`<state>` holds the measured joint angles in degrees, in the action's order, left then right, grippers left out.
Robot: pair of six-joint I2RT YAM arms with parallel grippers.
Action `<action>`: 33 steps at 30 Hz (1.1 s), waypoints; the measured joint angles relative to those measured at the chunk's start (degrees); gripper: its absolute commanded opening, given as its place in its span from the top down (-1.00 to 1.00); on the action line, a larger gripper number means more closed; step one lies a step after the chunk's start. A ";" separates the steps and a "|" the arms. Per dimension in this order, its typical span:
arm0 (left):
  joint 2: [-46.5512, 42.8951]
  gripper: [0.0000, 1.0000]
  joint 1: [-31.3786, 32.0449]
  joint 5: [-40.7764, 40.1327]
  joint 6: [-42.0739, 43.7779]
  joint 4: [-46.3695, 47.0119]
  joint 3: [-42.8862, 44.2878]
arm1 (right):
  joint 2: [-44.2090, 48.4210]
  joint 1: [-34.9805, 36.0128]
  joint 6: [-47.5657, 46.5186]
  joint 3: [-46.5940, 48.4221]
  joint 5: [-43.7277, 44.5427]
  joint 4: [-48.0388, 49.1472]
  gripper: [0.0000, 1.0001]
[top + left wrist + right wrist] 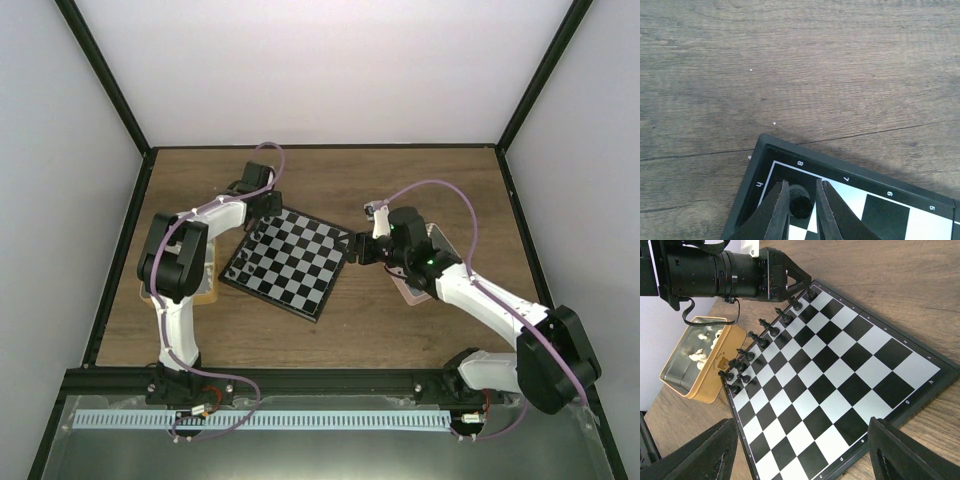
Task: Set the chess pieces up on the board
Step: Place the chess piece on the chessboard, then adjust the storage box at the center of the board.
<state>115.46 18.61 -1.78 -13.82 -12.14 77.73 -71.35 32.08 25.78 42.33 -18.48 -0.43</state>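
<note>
The board (300, 272) lies tilted at mid-table. Several black chess pieces (762, 337) stand in a row along its far left edge, and two more stand a rank in. My left gripper (801, 186) sits over the board's (840, 167) far corner, its fingers narrowly parted around a black piece (801, 206) that stands on the corner square; a thin gap shows on the right side. My right gripper (801, 432) hovers wide open over the board's (840, 365) near right edge with nothing between its fingers. Cream-white pieces (702, 347) lie in a tan tin.
The tan tin (695, 375) stands just left of the board, under the left arm (180, 255). A pink tray (437, 236) lies right of the board, mostly hidden under the right arm (470, 290). Bare wood runs behind the board.
</note>
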 measured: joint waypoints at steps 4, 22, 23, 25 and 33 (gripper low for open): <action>0.00 0.56 -0.17 0.85 0.00 -0.13 0.07 | 0.00 0.00 0.00 0.00 0.00 0.00 -0.46; -6.78 -0.05 -2.12 3.34 -4.24 -4.24 2.97 | 1.53 -4.74 6.60 1.11 15.15 -7.93 -0.45; -8.39 -0.06 -2.16 3.48 -4.61 -4.44 2.95 | 1.97 -6.27 7.74 1.20 16.92 -9.35 -0.45; -12.09 -0.07 -2.19 3.98 -5.44 -4.68 2.95 | 2.49 -8.44 9.33 1.25 19.41 -11.91 -0.45; -27.08 -0.12 -2.19 8.55 -7.85 -4.02 -3.98 | 1.99 -12.04 13.84 1.11 24.70 -19.98 -0.53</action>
<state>88.38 16.43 6.76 -21.67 -16.16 73.76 -69.36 20.03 39.62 43.44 6.22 -20.40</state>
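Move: The black chess piece stands on the board's far corner square, right between the left fingertips, its middle about 2 cm below the hand point. Its nearest fellow stands 3 cm back and 2 cm left of it. From the right hand, the black pieces left in the pink tray lie about 18 cm right, 2 cm ahead and 16 cm below; the tray's middle is some 21 cm right and 7 cm ahead, the chessboard's middle 16 cm left and 9 cm ahead. The left fingers, already slackened around the corner piece, spread to about half open and come clear as the hand lifts some 19 cm, drawing back late and tipping its fingers up. After a short pause the empty, open right hand swings about 15 cm right, off the board's side to the pink tray, sinking 5 cm and edging forward while turning some 40 degrees clockwise and tipping down. ##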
